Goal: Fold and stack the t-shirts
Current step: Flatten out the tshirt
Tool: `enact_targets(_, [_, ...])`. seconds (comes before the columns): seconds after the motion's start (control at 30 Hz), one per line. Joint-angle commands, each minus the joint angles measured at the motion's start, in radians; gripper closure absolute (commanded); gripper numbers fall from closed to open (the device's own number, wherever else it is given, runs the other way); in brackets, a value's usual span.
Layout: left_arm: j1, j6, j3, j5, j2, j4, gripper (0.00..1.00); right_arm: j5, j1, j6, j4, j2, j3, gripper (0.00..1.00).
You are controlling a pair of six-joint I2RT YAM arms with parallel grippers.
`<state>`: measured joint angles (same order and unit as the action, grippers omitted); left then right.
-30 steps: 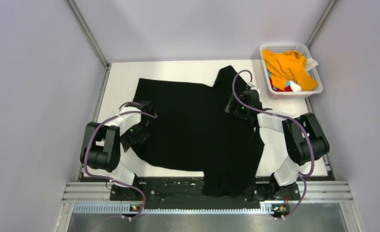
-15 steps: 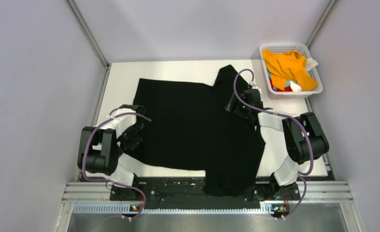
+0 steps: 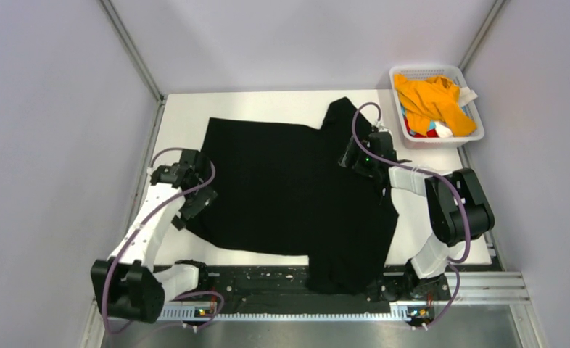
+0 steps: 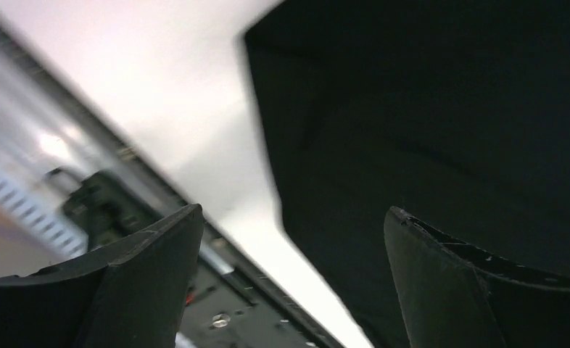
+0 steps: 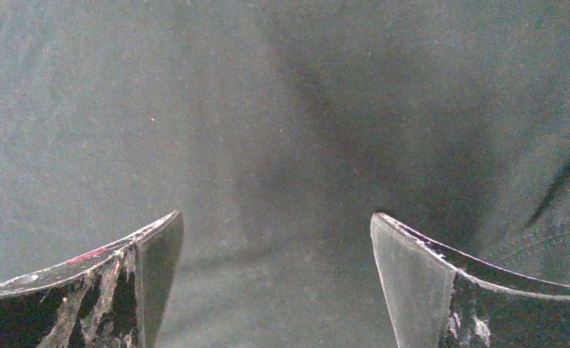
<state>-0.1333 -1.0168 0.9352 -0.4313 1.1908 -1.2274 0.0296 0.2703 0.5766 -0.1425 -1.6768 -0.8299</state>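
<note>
A large black t-shirt [image 3: 296,192] lies spread flat on the white table [image 3: 180,116], its near part hanging over the front edge. My left gripper [image 3: 195,205] is open and empty above the shirt's left edge; the left wrist view shows the black cloth [image 4: 442,116] and bare table between its fingers. My right gripper [image 3: 354,156] is open and empty, hovering low over the shirt's right shoulder area; its wrist view is filled with black fabric [image 5: 267,109]. An orange-yellow t-shirt [image 3: 428,98] lies bunched in the basket with red, blue and white bits under it.
The white mesh basket [image 3: 471,125] stands at the table's back right corner. Grey walls close in on the left, back and right. A metal rail [image 3: 296,286] runs along the front edge between the arm bases.
My left arm has swung out to the left and stretched, its gripper rising above the shirt's left edge. The right gripper has barely moved.
</note>
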Motion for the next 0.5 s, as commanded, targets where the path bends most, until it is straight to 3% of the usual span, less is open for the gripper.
enact_targets(0.0, [0.000, 0.195, 0.055, 0.240, -0.085, 0.340, 0.01, 0.019, -0.012, -0.027, 0.086, 0.046, -0.075, 0.01])
enact_targets(0.1, [0.000, 0.261, 0.112, 0.321, -0.003, 0.445, 0.01, -0.012, -0.012, -0.052, 0.118, 0.078, -0.098, 0.01])
enact_targets(0.47, [0.006, 0.375, 0.467, 0.296, 0.530, 0.517, 0.01, -0.169, -0.012, -0.103, 0.199, 0.041, -0.126, 0.01])
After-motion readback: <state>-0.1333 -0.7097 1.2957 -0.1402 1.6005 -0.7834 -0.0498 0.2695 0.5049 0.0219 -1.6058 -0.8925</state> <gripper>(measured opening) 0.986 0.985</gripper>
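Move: The shirt's far-left corner lies about 33 cm nearly straight ahead of the left hand and some 8 cm below it; the shirt's near-left edge bulges out roughly 5 cm to that hand's left and 3 cm back. From the right hand, low over the shirt, that far-left corner is about 47 cm left and 14 cm ahead, while the shirt's far tip is some 21 cm straight ahead, both about 3 cm lower. The right hand's open fingers seem to come free of the shirt, rising a little over 2 cm and drifting right. The left hand, touching nothing, swings fast forward about 19 cm and some 7 cm right over the shirt towards its far-left corner, arching up about 4 cm before starting to sink, fingers wide open, wrist turning roughly 20 degrees clockwise and tipping up to point farther forward. ##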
